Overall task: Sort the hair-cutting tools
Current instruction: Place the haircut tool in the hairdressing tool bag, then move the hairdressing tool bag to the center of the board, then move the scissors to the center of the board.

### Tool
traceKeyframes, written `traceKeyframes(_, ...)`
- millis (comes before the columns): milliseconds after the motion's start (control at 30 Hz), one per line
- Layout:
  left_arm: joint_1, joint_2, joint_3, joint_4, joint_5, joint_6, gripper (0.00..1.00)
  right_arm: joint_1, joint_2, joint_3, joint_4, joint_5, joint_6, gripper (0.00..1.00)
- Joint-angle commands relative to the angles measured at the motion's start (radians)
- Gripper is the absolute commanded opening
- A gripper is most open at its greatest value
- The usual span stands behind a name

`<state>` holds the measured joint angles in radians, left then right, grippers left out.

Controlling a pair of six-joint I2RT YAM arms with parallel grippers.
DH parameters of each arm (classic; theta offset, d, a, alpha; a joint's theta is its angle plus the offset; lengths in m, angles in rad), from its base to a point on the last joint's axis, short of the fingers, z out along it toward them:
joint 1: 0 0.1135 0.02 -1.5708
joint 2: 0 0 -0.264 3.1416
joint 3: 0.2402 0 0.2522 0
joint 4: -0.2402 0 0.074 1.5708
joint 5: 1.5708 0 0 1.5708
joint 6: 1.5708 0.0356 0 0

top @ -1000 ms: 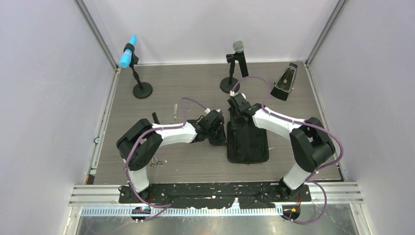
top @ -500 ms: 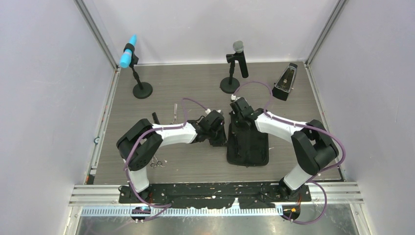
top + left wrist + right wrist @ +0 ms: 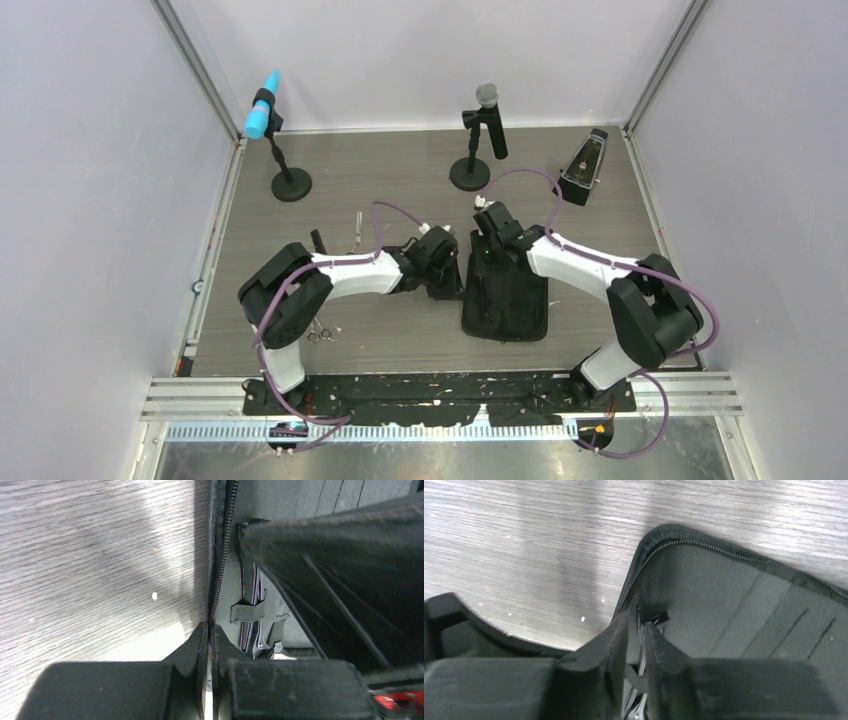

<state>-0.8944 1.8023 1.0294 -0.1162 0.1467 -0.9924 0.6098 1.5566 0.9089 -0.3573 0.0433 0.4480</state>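
Note:
The black zip case lies open mid-table. My left gripper is shut on the zipper edge of its left side, jaws pressed together. My right gripper is at the case's far left corner, over the grey lining. Its jaws stand a narrow gap apart around an elastic strap. A silvery tool sits under a strap inside the case. One pair of silver scissors lies behind the left arm, another by the left base. A small black tool lies beside the first.
A blue-headed microphone on a round base stands back left, a grey-headed one back centre. A metronome stands back right. Walls close in on both sides.
My right arm has swung its elbow outward to the right and its gripper has shifted slightly along the case's far edge. The case has slid a little. The left arm has stayed put.

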Motion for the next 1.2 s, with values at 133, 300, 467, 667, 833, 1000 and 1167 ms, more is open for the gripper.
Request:
traceKeyframes(133, 0.02, -0.085, -0.076, 0.024, -0.084, 0.01, 0.0, 0.004, -0.242, 0.031, -0.079, 0.07, -0.014, 0.57)
traceKeyframes(300, 0.057, -0.139, -0.156, 0.026, -0.113, 0.022, 0.0, -0.019, -0.329, 0.001, -0.122, 0.128, -0.024, 0.64)
traceKeyframes(467, 0.098, -0.216, -0.203, -0.013, -0.127, 0.08, 0.0, -0.024, -0.39, -0.053, -0.12, 0.124, -0.025, 0.69)
traceKeyframes(667, 0.13, -0.31, -0.186, -0.14, -0.2, 0.203, 0.1, -0.024, -0.465, -0.105, -0.091, 0.121, -0.029, 0.74)
traceKeyframes(833, 0.133, -0.399, -0.184, -0.203, -0.264, 0.243, 0.47, -0.025, -0.523, -0.127, -0.073, 0.137, -0.033, 0.79)
traceKeyframes(1000, 0.161, -0.504, -0.178, -0.285, -0.331, 0.28, 0.8, -0.027, -0.581, -0.13, -0.049, 0.153, -0.045, 0.84)
traceKeyframes(1167, 0.257, -0.582, -0.195, -0.351, -0.369, 0.324, 0.92, -0.029, -0.664, -0.175, 0.019, 0.176, -0.067, 0.99)
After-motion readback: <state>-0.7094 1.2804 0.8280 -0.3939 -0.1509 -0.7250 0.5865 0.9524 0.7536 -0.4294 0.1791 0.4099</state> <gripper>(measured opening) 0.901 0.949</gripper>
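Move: My left hand is shut on the left edge of the tool bag, whose middle is about 10 cm to its right and 1 cm ahead, 2 cm below. The hair clips under the bag's strap lie some 5 cm to its right, level with it. Over open table, the thinning scissors are about 24 cm left and 13 ahead, the comb 32 left and 9 ahead. From my right hand those clips are about 5 cm back, 1 cm right and 2 below. Still pinching the tool bag's edge, I drag it left with my left hand towards the comb and scissors, dipping slightly; after about 9 cm I open wide, let go and carry on up and left. Meanwhile my right hand lifts away from the clips, rising some 11 cm and drifting right about 5 cm, its fingers spreading wide and tilting up some 20 degrees. ##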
